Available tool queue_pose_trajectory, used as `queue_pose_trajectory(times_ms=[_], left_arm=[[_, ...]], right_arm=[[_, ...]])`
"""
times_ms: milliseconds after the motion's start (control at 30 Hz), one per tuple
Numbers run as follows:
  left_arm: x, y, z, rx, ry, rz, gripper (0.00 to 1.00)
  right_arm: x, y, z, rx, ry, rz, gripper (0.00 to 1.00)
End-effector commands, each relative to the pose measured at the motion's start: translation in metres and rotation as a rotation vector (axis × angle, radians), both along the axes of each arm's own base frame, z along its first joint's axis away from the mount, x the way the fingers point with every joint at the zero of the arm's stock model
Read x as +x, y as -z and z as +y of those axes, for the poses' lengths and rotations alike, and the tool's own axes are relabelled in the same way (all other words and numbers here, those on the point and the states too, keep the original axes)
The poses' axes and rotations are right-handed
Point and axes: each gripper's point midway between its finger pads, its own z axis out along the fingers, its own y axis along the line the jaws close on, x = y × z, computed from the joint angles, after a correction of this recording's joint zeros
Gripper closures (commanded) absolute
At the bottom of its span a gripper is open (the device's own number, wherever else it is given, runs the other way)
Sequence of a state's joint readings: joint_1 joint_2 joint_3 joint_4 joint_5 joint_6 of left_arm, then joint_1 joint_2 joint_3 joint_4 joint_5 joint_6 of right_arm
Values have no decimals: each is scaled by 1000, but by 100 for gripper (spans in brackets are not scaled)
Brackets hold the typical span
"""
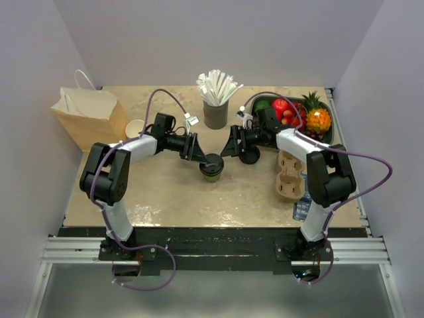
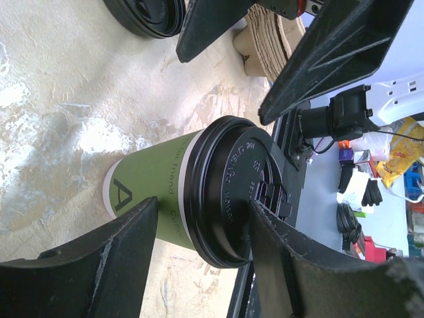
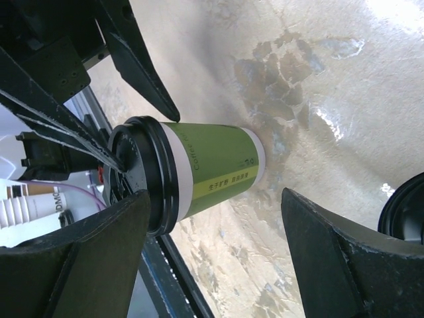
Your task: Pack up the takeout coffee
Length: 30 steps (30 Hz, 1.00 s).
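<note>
The takeout coffee, a green paper cup with a cream band and a black lid, stands upright mid-table between both arms. My left gripper is open and turned on its side. In the left wrist view its jaws straddle the coffee, one finger beside the green wall, the other across the lid top. My right gripper hovers just right of the cup, open wide. In the right wrist view the coffee lies beyond the spread fingers of the right gripper, with nothing between them.
A brown paper bag stands at the back left beside a white cup. A grey cup of straws sits behind the coffee. A spare black lid, a cardboard cup carrier and a fruit tray are on the right.
</note>
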<state>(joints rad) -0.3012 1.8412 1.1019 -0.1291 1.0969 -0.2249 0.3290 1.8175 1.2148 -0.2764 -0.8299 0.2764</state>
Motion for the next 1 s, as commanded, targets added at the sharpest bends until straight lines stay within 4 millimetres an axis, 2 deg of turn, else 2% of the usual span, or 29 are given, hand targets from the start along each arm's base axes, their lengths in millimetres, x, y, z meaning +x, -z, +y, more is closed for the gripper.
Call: queue_pose_trajectory(times_ms=[0, 100, 367, 567, 733, 967], left_arm=[[6, -3, 0, -3, 15, -20, 39], [5, -4, 0, -3, 16, -18, 39], [8, 1, 0, 9, 7, -16, 39], [8, 3, 1, 10, 6, -13, 39], [6, 13, 4, 35, -1, -2, 39], [4, 16, 7, 29, -2, 11, 40]], right_arm=[[-5, -16, 9, 80, -45, -5, 16], [-10, -19, 12, 105, -51, 6, 16], [-20, 0, 11, 85, -43, 52, 19], [-17, 15, 9, 56, -8, 88, 28], [-21, 39, 5, 46, 51, 199, 41], [-23, 59, -2, 75, 101, 326, 55]])
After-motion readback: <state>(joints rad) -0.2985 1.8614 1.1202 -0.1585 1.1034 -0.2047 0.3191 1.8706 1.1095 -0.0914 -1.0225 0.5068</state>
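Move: The black lid on the green cup is level with my open right fingertips, about 5 cm to their left and 3 cm nearer my base. The spare black lid lies on the table, roughly 5 cm ahead of my right hand, 9 cm to its right and 9 cm below. The straw holder stands about 16 cm ahead and 4 cm left. My left fingers already straddle the same lid's edge, its middle about 3 cm to their right and 1 cm back. I bring my right hand back towards me about 2.5 cm and a little left onto the cup's lid, rolling it some 15 degrees so its forward side dips, while its wide-open fingers close about a third of their range, one over the lid's top, the other beside the cup below the rim. My left hand stays put, its fingers still astride the rim from the other side, one on the lid's top. ##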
